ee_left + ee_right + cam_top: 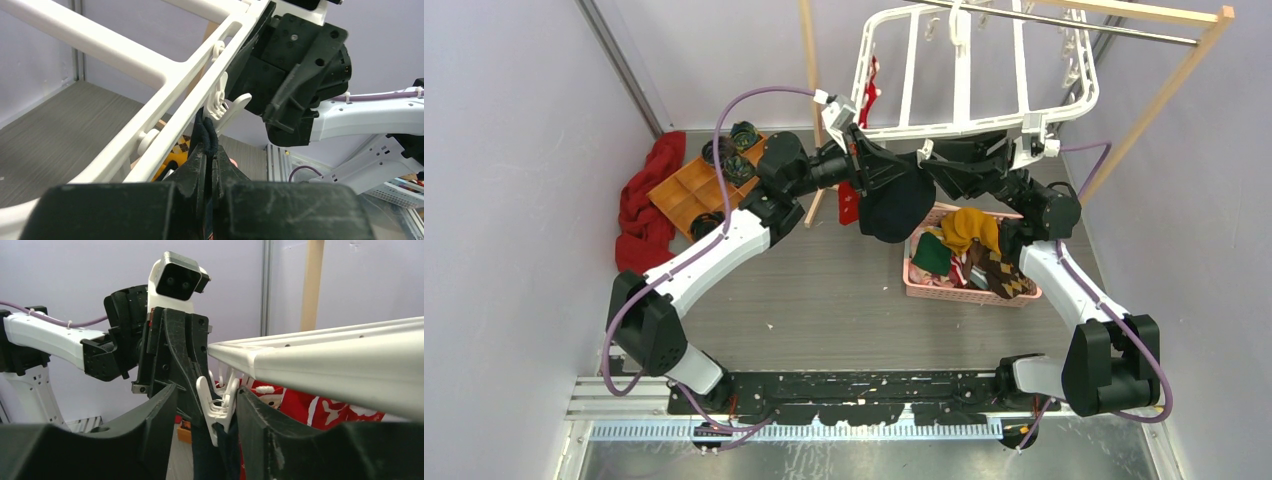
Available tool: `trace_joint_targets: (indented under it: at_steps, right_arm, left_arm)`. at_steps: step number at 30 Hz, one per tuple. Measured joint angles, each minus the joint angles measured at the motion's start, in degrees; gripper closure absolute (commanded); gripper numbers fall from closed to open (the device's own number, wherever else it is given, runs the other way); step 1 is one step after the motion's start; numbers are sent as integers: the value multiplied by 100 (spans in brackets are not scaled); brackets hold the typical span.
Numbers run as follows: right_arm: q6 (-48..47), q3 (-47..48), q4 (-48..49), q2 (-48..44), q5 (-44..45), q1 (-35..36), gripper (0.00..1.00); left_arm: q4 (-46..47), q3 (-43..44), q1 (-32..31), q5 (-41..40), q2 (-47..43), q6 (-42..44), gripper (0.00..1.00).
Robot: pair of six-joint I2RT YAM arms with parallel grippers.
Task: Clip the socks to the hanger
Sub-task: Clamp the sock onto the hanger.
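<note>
The white hanger (964, 75) hangs from a rod at the back. A black sock (896, 205) droops below its near rail. My left gripper (864, 172) is shut on the sock's top edge (209, 136), just under a white clip (220, 102) on the hanger rail (165, 75). My right gripper (206, 390) stands open around that clip (217, 407). Its right finger (255, 425) touches the clip handle, and its left finger (160, 420) is apart from it. The clip's lower jaws pinch the dark sock (227, 445). More socks, mustard (969, 228) and brown argyle (1006, 270), lie in a pink basket (969, 293).
A red patterned sock (300, 405) hangs from the hanger behind the clip. A red cloth (646, 200) and a wooden tray (686, 190) with dark rolled bundles lie at the left. A wooden rack (1169, 85) with a metal rod carries the hanger. Walls close in on both sides.
</note>
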Motion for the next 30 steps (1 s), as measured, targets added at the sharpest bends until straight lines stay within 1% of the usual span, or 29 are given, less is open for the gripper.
trace_joint_targets:
  at_steps: [4, 9, 13, 15, 17, 20, 22, 26, 28, 30]
  right_arm:
    - [52, 0, -2, -7, -94, -2, 35]
    - [122, 0, 2, -66, -219, -63, 17]
    - [168, -37, -9, -212, -472, -227, 4]
    - [192, -120, -11, -350, -638, -348, 1]
    - [225, -216, -11, -509, -879, -470, 0]
    - [363, -365, -20, -697, -1257, -590, 0]
    - [507, -452, -37, -787, -1541, -634, 0]
    - [741, -789, -122, -1073, -2094, -678, 0]
    - [756, -1029, -286, -1331, -2365, -743, 0]
    - [699, -1202, -555, -1615, -2583, -859, 0]
  left_arm:
    - [-105, 0, 11, -4, 39, -15, 100]
    - [-149, 0, 11, -24, 57, -15, 100]
    - [-208, 0, 11, -94, 57, 2, 97]
    - [-256, 0, 11, -155, 57, 28, 96]
    - [-297, -2, 11, -223, 55, 74, 89]
    - [-374, -4, 11, -354, 48, 118, 81]
    - [-393, -26, 11, -442, 35, 131, 72]
    - [-411, -177, 11, -619, -76, 133, 46]
    - [-435, -306, 11, -743, -205, 109, 39]
    - [-490, -455, 11, -887, -385, 103, 34]
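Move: The white clip lies about 4 cm to the left hand's right, 1 cm ahead and 2 cm above, with the black sock's cuff already pinched in those fingers. It stands between the right hand's fingers, some 1 cm left of its hand point. From the right hand, the hanger's front rail runs roughly 2 cm ahead and 4 cm above, and the sock basket lies straight below, about 40 cm down and 7 cm right. The other black sock hangs some 5 cm left of the left hand, level fore and aft, 8 cm below. Keep opening the right gripper to full width so the clip comes free, then draw it back about 9 cm and down nearly 8 cm, away from the rail, rolling its left side down some 20 degrees. Meanwhile hold the cuff and ease the left hand down and slightly forward about 2 cm, then spread its fingers to let go, drifting left. ##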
